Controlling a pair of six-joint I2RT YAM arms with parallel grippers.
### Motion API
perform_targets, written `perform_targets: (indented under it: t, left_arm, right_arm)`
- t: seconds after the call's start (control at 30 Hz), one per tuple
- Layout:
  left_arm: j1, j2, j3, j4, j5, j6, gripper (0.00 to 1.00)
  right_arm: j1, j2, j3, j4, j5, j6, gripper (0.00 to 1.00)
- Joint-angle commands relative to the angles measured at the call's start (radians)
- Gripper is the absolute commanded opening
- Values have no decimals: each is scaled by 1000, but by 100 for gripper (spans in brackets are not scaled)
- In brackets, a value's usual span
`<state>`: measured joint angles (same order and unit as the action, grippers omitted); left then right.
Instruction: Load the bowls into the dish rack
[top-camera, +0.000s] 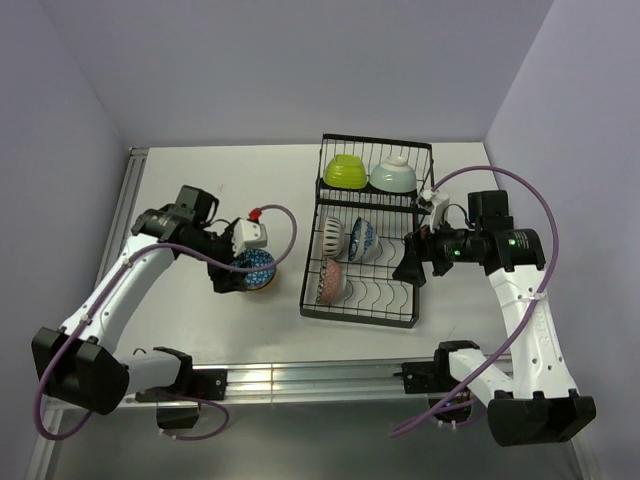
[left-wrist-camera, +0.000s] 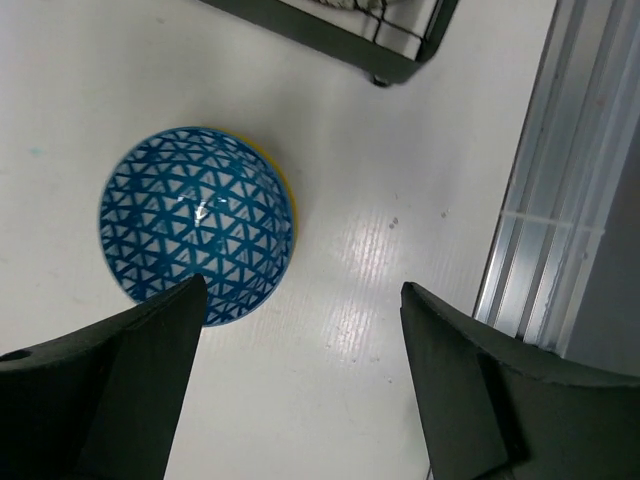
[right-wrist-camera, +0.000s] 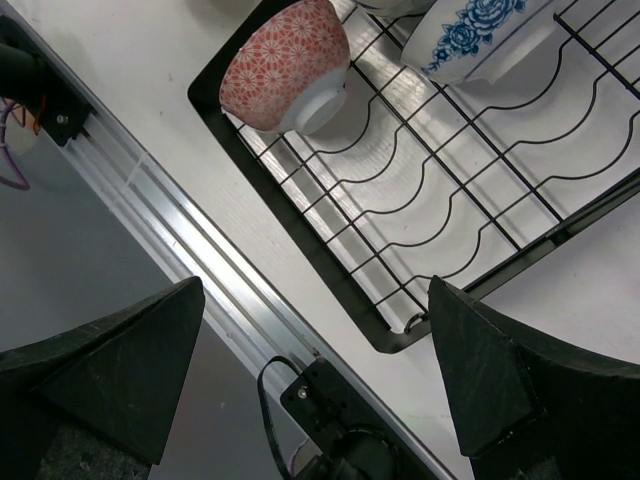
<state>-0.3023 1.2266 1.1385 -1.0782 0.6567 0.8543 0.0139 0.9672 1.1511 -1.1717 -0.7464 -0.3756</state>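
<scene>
A blue triangle-patterned bowl (top-camera: 256, 267) (left-wrist-camera: 195, 235) stands upright on the white table, left of the dish rack (top-camera: 360, 318) (right-wrist-camera: 300, 240), with its yellow outside showing below the rim. My left gripper (top-camera: 232, 278) (left-wrist-camera: 300, 300) hovers over it, open and empty, the bowl just ahead of its left finger. The rack's raised basket holds a lime green bowl (top-camera: 344, 171) and a pale mint bowl (top-camera: 394, 175). In the slots stand a striped bowl (top-camera: 330, 238), a blue floral bowl (top-camera: 362, 238) (right-wrist-camera: 470, 35) and a red patterned bowl (top-camera: 331, 283) (right-wrist-camera: 285, 65). My right gripper (top-camera: 410, 262) (right-wrist-camera: 315, 300) is open and empty over the rack's near right corner.
An aluminium rail (top-camera: 320, 378) (left-wrist-camera: 560, 200) (right-wrist-camera: 170, 230) runs along the table's near edge, with the arm mounts (right-wrist-camera: 330, 400) on it. Pale walls close in the left, back and right sides.
</scene>
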Motion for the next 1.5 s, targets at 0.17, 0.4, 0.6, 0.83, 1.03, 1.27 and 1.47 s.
perform_targets:
  t: [0.17, 0.4, 0.6, 0.83, 1.03, 1.27, 1.47]
  left_arm:
    - [-144, 20, -114, 135, -181, 80, 81]
    - [-152, 74, -129, 162, -183, 187, 74]
    - [-150, 135, -140, 172, -193, 232, 69]
    - [-150, 208, -131, 196, -204, 218, 57]
    - [-150, 252, -126, 178, -209, 247, 52]
    - [-152, 274, -100, 140, -192, 259, 24]
    - [-150, 257, -71, 97, -157, 241, 4]
  right_arm:
    - [-6, 7, 18, 18, 44, 4, 100]
    - [-6, 8, 24, 7, 59, 0, 100]
    - [-6, 27, 38, -16, 55, -19, 100]
    - [-8, 25, 39, -19, 51, -25, 100]
    - [-6, 31, 41, -23, 67, -31, 100]
    - [-6, 25, 44, -29, 71, -40, 100]
    - [-6, 18, 59, -31, 74, -37, 100]
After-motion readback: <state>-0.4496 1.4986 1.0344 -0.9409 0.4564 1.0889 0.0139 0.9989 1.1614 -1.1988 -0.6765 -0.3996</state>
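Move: The blue bowl tops the stack of bowls: its middle is about 6 cm ahead of the left gripper, 2 cm to its right and 13 cm below. The pink bowl in the rack stands some 20 cm right and 3 cm ahead of the gripper, the striped bowl about 21 cm right and 14 cm ahead, both roughly 11 cm lower. From the right gripper the blue bowl lies about 37 cm left, 6 cm ahead and 19 cm down. Bring the left gripper down about 11 cm to the near rim of the blue bowl, easing back slightly at first and then forward a few centimetres. Meanwhile tilt the fingers steeper and turn the wrist some 15 degrees clockwise. Narrow the fingers on the way down, then close them nearly shut at the bottom, pinching the rim between the tips. ##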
